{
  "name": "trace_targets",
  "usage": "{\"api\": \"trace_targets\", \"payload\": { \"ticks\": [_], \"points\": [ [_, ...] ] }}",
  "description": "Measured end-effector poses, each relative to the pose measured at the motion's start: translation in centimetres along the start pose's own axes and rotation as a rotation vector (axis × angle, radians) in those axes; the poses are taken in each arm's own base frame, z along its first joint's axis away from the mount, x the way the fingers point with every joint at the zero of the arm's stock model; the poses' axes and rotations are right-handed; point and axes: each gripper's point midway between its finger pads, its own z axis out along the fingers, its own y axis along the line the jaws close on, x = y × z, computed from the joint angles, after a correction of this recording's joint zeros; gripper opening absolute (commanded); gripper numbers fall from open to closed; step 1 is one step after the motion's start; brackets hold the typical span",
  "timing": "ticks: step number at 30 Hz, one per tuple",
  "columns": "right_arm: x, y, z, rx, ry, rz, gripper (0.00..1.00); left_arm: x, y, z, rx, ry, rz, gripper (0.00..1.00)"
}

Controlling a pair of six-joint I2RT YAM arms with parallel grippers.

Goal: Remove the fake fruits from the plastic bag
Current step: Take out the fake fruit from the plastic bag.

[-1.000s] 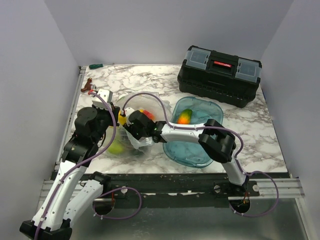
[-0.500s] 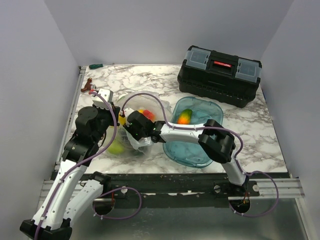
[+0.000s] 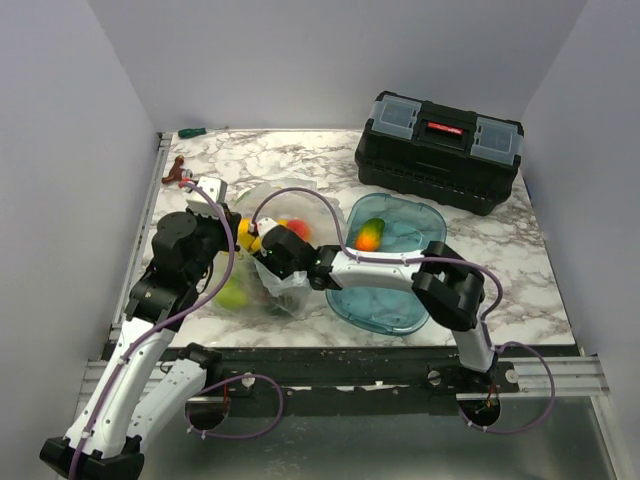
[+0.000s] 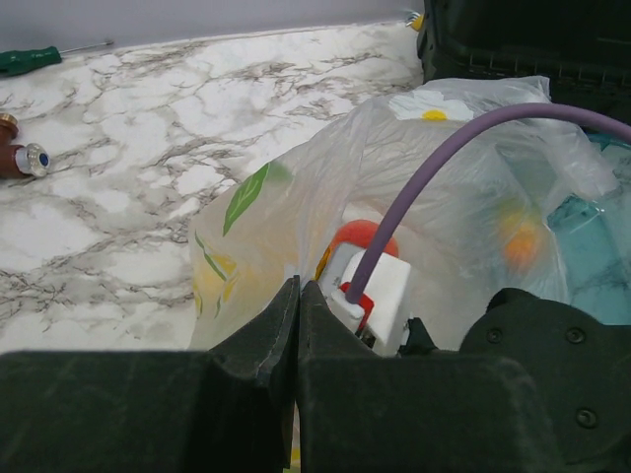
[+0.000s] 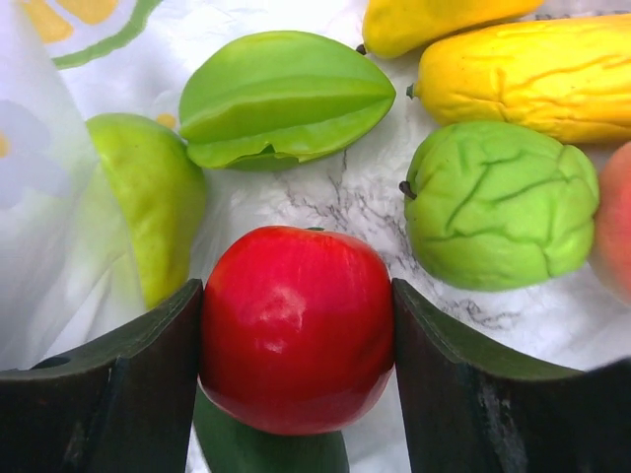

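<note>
The plastic bag [image 3: 290,205] lies left of centre with its mouth open, and fake fruits lie inside it. In the right wrist view my right gripper [image 5: 296,335] is inside the bag, and both its jaws press the sides of a red apple [image 5: 296,315]. Around the apple lie a green starfruit [image 5: 286,99], a wrinkled green fruit [image 5: 498,202], yellow fruits [image 5: 532,74] and a yellow-green fruit [image 5: 148,207] under the film. My left gripper [image 4: 298,286] is shut at the bag's [image 4: 296,187] left edge, pinching the film.
A blue-tinted oval tray [image 3: 400,305] right of the bag holds one green-orange fruit [image 3: 370,233]. A black toolbox [image 3: 438,150] stands at the back right. A green screwdriver [image 3: 192,132] and a small brown object [image 3: 177,172] lie at the back left. The right arm's purple cable [image 4: 444,148] arches over the bag.
My right gripper's jaws have narrowed onto the red apple, and its wrist has shifted slightly to the right inside the bag. The left arm has held still.
</note>
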Motion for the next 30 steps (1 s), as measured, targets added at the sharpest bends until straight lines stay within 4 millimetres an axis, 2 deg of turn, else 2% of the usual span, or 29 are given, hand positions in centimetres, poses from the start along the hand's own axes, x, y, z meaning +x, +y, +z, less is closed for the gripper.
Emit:
{"api": "trace_targets", "payload": {
  "ticks": [3,9,12,20,25,30],
  "points": [
    [-1.2,0.2,-1.4,-0.005,-0.04,0.017,0.12,0.1,0.0,0.1,0.0,0.003,0.0,0.0],
    [-6.2,1.0,-4.8,-0.021,-0.191,0.056,0.1,0.2,0.0,0.2,0.0,0.008,0.0,0.0],
    [-7.9,1.0,-6.2,-0.015,-0.248,0.074,0.07,0.1,0.0,0.1,0.0,0.005,0.0,0.0],
    [-10.0,-0.2,-10.2,0.045,-0.354,0.156,0.06,0.1,0.0,-0.2,0.001,-0.004,0.0,0.0],
    [-11.8,-1.2,-15.0,0.077,-0.462,0.211,0.06,0.0,0.0,-0.2,0.001,-0.006,0.0,0.0],
    [-13.4,-2.6,-20.6,0.115,-0.583,0.263,0.05,0.1,0.0,-0.1,0.002,-0.003,-0.001,0.0]
  ]
}}
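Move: My right hand already has the red fruit between its fingers, down in the plastic bag. The tray it is bound for is centred some 29 cm to the right and 3 cm ahead, with the mango in it about 24 cm right and 8 cm ahead. The green fruit lies roughly 8 cm ahead and 3 cm right, the peach 12 cm ahead and 7 cm right. From my left hand the tray is about 31 cm right, 6 cm ahead and 24 cm below. I lift the red fruit with my right hand, first almost straight up out of the bag, then on up while swinging right towards the tray: some 23 cm up and 10 cm across. The wrist tips the fingers up towards level and turns clockwise, grip kept throughout. My left hand stays put, still pinching the bag's edge. ##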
